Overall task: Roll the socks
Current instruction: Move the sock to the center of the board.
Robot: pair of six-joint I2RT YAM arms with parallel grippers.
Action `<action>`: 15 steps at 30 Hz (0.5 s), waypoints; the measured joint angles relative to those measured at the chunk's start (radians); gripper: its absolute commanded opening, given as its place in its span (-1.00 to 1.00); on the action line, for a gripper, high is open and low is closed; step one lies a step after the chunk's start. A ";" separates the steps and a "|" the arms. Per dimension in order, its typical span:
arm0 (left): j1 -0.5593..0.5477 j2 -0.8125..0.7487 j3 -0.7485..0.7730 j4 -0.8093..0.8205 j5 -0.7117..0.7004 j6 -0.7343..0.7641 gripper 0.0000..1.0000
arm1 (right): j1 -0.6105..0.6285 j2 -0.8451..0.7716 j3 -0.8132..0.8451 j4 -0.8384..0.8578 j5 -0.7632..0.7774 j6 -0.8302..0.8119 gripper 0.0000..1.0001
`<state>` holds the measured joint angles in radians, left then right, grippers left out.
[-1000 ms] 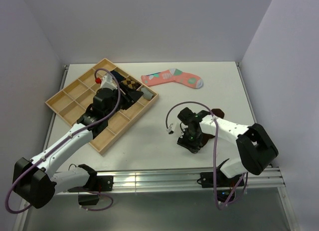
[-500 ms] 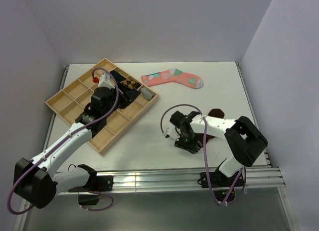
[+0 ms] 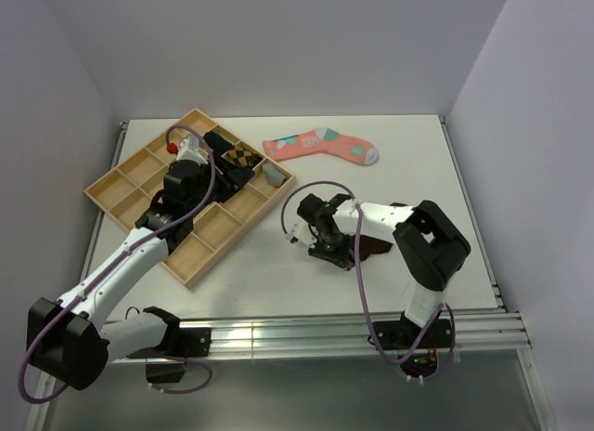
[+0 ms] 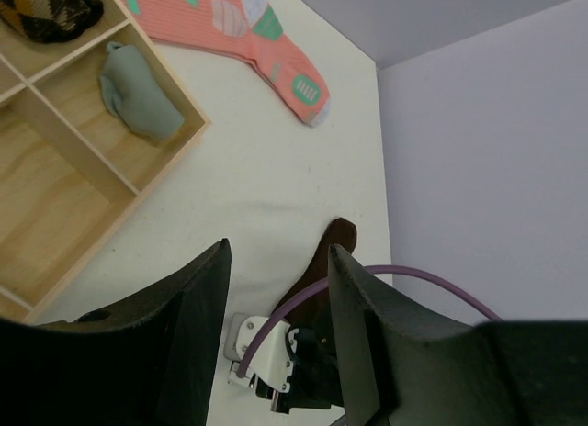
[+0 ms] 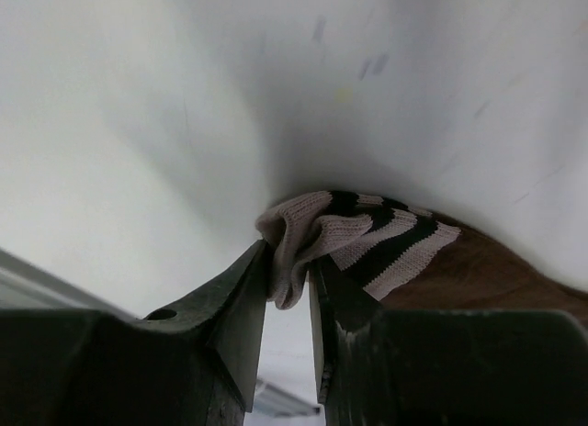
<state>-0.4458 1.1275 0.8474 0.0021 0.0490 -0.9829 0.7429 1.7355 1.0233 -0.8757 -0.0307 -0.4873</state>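
Note:
The dark brown sock [image 3: 379, 251] lies on the white table under my right arm. Its white-striped cuff [image 5: 367, 233] is bunched, with a fold of it pinched between the fingers of my right gripper [image 5: 288, 279]. From above, that gripper [image 3: 320, 243] sits low on the table, left of the sock. The grey sock [image 4: 138, 91] lies crumpled in a corner compartment of the wooden tray [image 3: 243, 230]. My left gripper [image 4: 276, 252] hovers above the tray, open and holding nothing, with the brown sock [image 4: 335, 247] visible beyond it.
A pink patterned sock [image 3: 320, 145] lies flat at the back of the table. A plain dark sock and a patterned sock lie in separate back compartments of the tray. Walls close in on three sides, and a metal rail [image 3: 306, 333] runs along the near edge.
My right gripper has slid left across the table toward the tray and closed on the striped cuff, pulling the sock with it. The left arm has drifted slightly back and left over the tray.

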 measured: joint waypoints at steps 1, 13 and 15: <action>0.006 -0.003 0.000 -0.010 0.003 0.002 0.04 | 0.010 0.014 0.025 0.018 -0.001 0.000 -0.39; 0.043 -0.206 -0.024 -0.096 0.015 0.012 0.04 | 0.141 0.074 0.124 0.109 -0.143 -0.002 -0.40; 0.043 -0.212 -0.035 -0.095 0.027 0.012 0.04 | 0.135 0.055 0.101 0.112 -0.187 -0.003 -0.35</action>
<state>-0.4023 0.9150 0.8124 -0.0933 0.0757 -0.9707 0.8780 1.7908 1.1240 -0.7639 -0.2176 -0.4908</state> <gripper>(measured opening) 0.522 0.305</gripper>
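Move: The right hand has the brown sock's striped cuff in its fingers just above the board; the clear middle of the board lies about 11 cm to its left and 3 cm ahead. The sock's brown body trails some 8 cm right and 7 cm ahead of the hand, the rolled grey sock in the wooden tray about 20 cm left and 25 cm ahead. From the raised left hand the board's middle is roughly 15 cm right, 8 cm back and 24 cm down. Keeping its pinch on the striped cuff, the right hand drags the brown sock about 9 cm to the left towards the middle of the board, bowing some 2 cm forward first and then easing back about 3 cm, staying low and level while its left side tips up some 15 degrees and it turns slightly counter-clockwise. Meanwhile the empty left hand, its fingers staying half open, draws away above the tray, a few centimetres left, back and up, touching nothing. ##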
